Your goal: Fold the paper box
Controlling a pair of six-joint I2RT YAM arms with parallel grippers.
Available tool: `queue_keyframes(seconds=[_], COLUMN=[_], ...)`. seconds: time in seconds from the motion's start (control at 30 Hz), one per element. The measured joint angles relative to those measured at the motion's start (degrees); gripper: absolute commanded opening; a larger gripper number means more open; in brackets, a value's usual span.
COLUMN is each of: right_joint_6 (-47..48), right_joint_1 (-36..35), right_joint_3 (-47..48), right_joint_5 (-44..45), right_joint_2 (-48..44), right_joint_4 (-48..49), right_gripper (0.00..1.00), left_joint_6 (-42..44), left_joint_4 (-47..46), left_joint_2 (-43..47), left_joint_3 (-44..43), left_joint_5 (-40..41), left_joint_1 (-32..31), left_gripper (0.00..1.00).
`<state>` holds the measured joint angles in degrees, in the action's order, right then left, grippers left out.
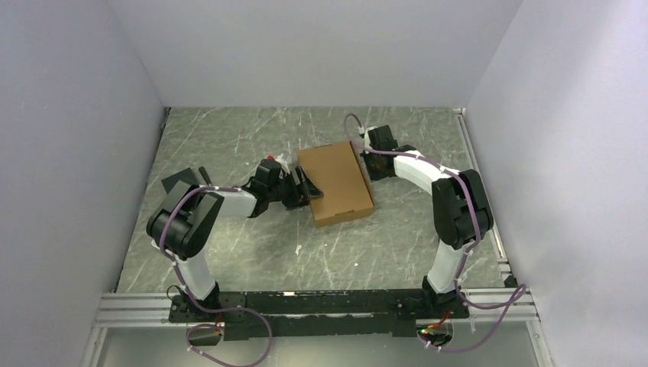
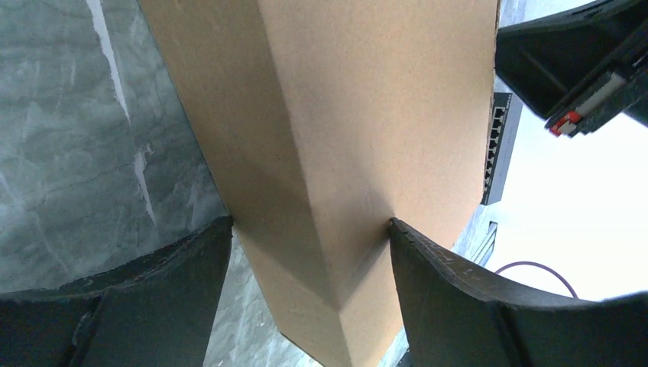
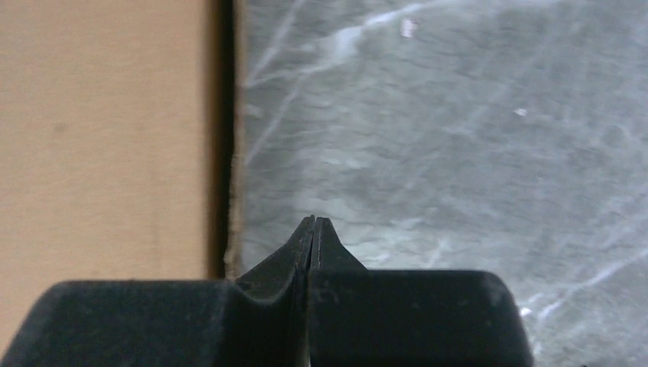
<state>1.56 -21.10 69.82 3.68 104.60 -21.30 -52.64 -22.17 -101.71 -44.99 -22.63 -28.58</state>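
The paper box (image 1: pixel 335 182) is a brown, closed, shallow cardboard rectangle lying mid-table. My left gripper (image 1: pixel 306 187) is at its left long side. In the left wrist view a folded corner edge of the paper box (image 2: pixel 344 138) runs between the jaws of the left gripper (image 2: pixel 312 223), and both fingertips touch its faces. My right gripper (image 1: pixel 368 158) is at the box's far right side. In the right wrist view the right gripper (image 3: pixel 314 222) is shut and empty over bare table, just right of the edge of the paper box (image 3: pixel 99 138).
A black pad (image 1: pixel 177 182) lies on the grey marbled table (image 1: pixel 397 245) behind the left arm. White walls close off the left, back and right. A metal rail (image 1: pixel 321 302) runs along the near edge. Part of the right arm (image 2: pixel 581 69) shows beyond the box.
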Motion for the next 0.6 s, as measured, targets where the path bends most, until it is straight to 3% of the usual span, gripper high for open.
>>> queue_keyframes(seconds=[0.23, 0.4, 0.6], right_joint_6=[0.39, 0.37, 1.46], right_joint_1=[2.54, -2.93, -7.23], right_joint_3=[-1.84, -5.62, -6.25], right_joint_5=[0.31, -2.75, 1.14], right_joint_2=[-3.34, -4.74, -4.96], right_joint_4=[-0.37, -0.52, -1.84], right_gripper=[0.00, 0.00, 0.00], left_joint_6=[-0.15, -0.55, -0.79], left_joint_4=[0.26, -1.09, -2.34], left_joint_2=[3.17, 3.17, 2.08], left_joint_3=[2.58, 2.60, 3.58], left_joint_5=[-0.33, -1.62, -1.46], left_joint_1=[0.83, 1.01, 1.97], left_gripper=[0.80, 0.79, 0.82])
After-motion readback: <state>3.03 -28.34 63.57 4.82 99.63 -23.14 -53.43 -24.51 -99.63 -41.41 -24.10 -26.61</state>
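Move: Close by the right hand's shut fingertips, the paper box's right side runs about 2 cm to their left; the box's middle is some 8 cm left, 2 cm back and a little below. Its near right corner lies roughly 9 cm back and 1 cm right. For the left hand, straddling the box's left upper edge, the middle is about 5 cm ahead, 6 cm right and slightly lower; a white scrap lies some 15 cm back and 4 cm left. Swinging about 2 cm out to the right and 1 cm up, the right hand then sweeps back and left, down again, along the box's right side, ending some 5 cm back and 3 cm left with shut fingertips against that side, turned a few degrees counter-clockwise. The left hand keeps its open fingers around the left upper edge, bobs up a centimetre and down, and shifts slightly left. ##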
